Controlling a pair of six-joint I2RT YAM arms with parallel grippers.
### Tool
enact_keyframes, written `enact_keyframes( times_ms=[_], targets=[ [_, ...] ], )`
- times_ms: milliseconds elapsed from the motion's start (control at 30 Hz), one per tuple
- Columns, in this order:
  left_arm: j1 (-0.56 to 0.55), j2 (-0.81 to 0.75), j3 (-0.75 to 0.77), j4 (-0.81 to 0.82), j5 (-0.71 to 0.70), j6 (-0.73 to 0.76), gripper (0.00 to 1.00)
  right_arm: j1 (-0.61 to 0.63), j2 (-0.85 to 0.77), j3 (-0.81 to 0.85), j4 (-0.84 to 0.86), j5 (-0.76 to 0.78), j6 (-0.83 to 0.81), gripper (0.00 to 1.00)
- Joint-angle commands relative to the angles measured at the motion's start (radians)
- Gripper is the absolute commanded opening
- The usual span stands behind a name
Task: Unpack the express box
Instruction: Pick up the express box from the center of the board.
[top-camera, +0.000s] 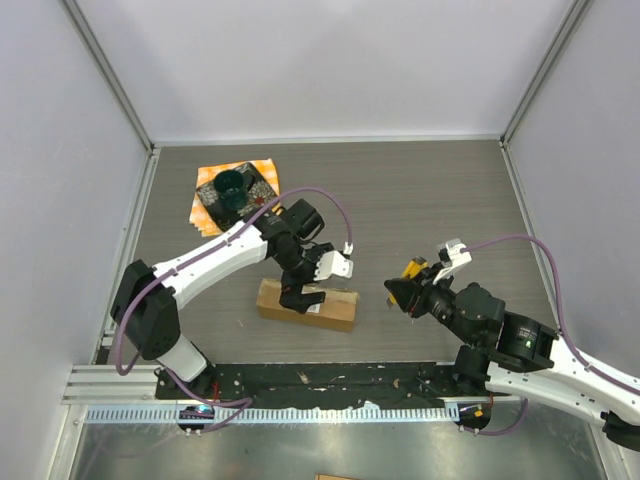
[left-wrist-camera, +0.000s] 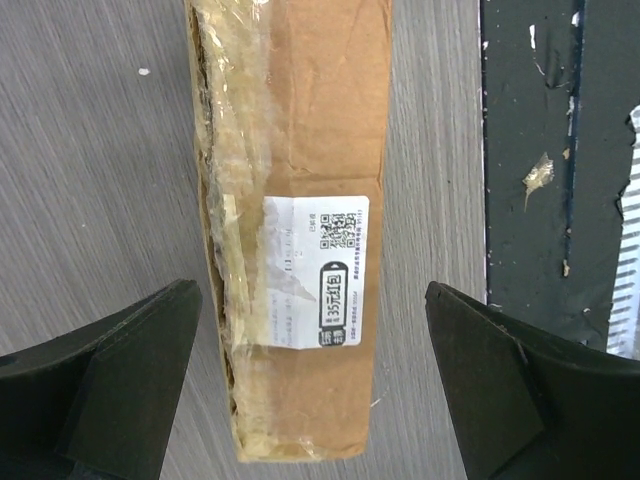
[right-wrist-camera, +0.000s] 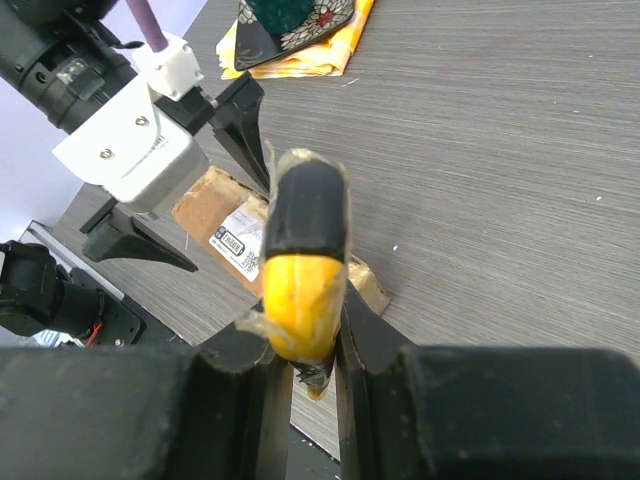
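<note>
The express box (top-camera: 338, 312) is an oblong brown cardboard parcel lying flat near the table's front edge, with a white printed label and shiny tape along one side (left-wrist-camera: 320, 150). My left gripper (top-camera: 300, 297) hangs open just above it, its two dark fingers straddling the box's width near the middle without touching it. My right gripper (top-camera: 400, 292) is to the right of the box, apart from it, and shut on a yellow and black tool (right-wrist-camera: 305, 260) wrapped in clear tape. The tool's black end points away from the box (right-wrist-camera: 215, 205).
A dark dish on an orange cloth (top-camera: 232, 190) sits at the back left, behind the left arm. A black strip (top-camera: 330, 380) runs along the near table edge, close beside the box (left-wrist-camera: 530, 150). Grey walls enclose the table on three sides.
</note>
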Motion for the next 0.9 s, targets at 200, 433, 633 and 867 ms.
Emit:
enact_keyframes(
  times_ms=[200, 433, 633, 867],
  targets=[
    [0.005, 0.028, -0.085, 0.174, -0.018, 0.021, 1.0, -0.001, -0.023, 0.04, 0.016, 0.009, -0.015, 0.01],
    [0.005, 0.037, -0.162, 0.33, -0.088, 0.001, 1.0, 0.0, -0.021, 0.036, 0.016, 0.011, -0.018, 0.01],
    [-0.009, 0.045, -0.209, 0.379, -0.105, 0.024, 1.0, 0.0, -0.021, 0.033, 0.017, 0.015, -0.026, 0.01],
    [-0.054, 0.079, -0.255, 0.444, -0.124, 0.054, 1.0, 0.0, -0.029, 0.025, 0.009, 0.011, -0.027, 0.01]
  ],
)
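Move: The express box lies crosswise right under my open left hand, its middle about 9 cm below, some 2 cm farther out and hardly off to either side. The flowered tray with its green cup stands roughly 32 cm ahead of that hand and 18 cm left, about 10 cm lower. The yellow cutter, held by my right hand, is about 24 cm to the left hand's right, level with it and some 10 cm higher. From my right hand the box is 23 cm left, 4 cm ahead and 19 cm down. With its fingers kept wide open, I sink my left hand about 7.5 cm onto the box, easing some 2 cm forward as it goes and tilting slightly, until one finger stands beyond the long far side and the other on the near side. I don't close yet. ##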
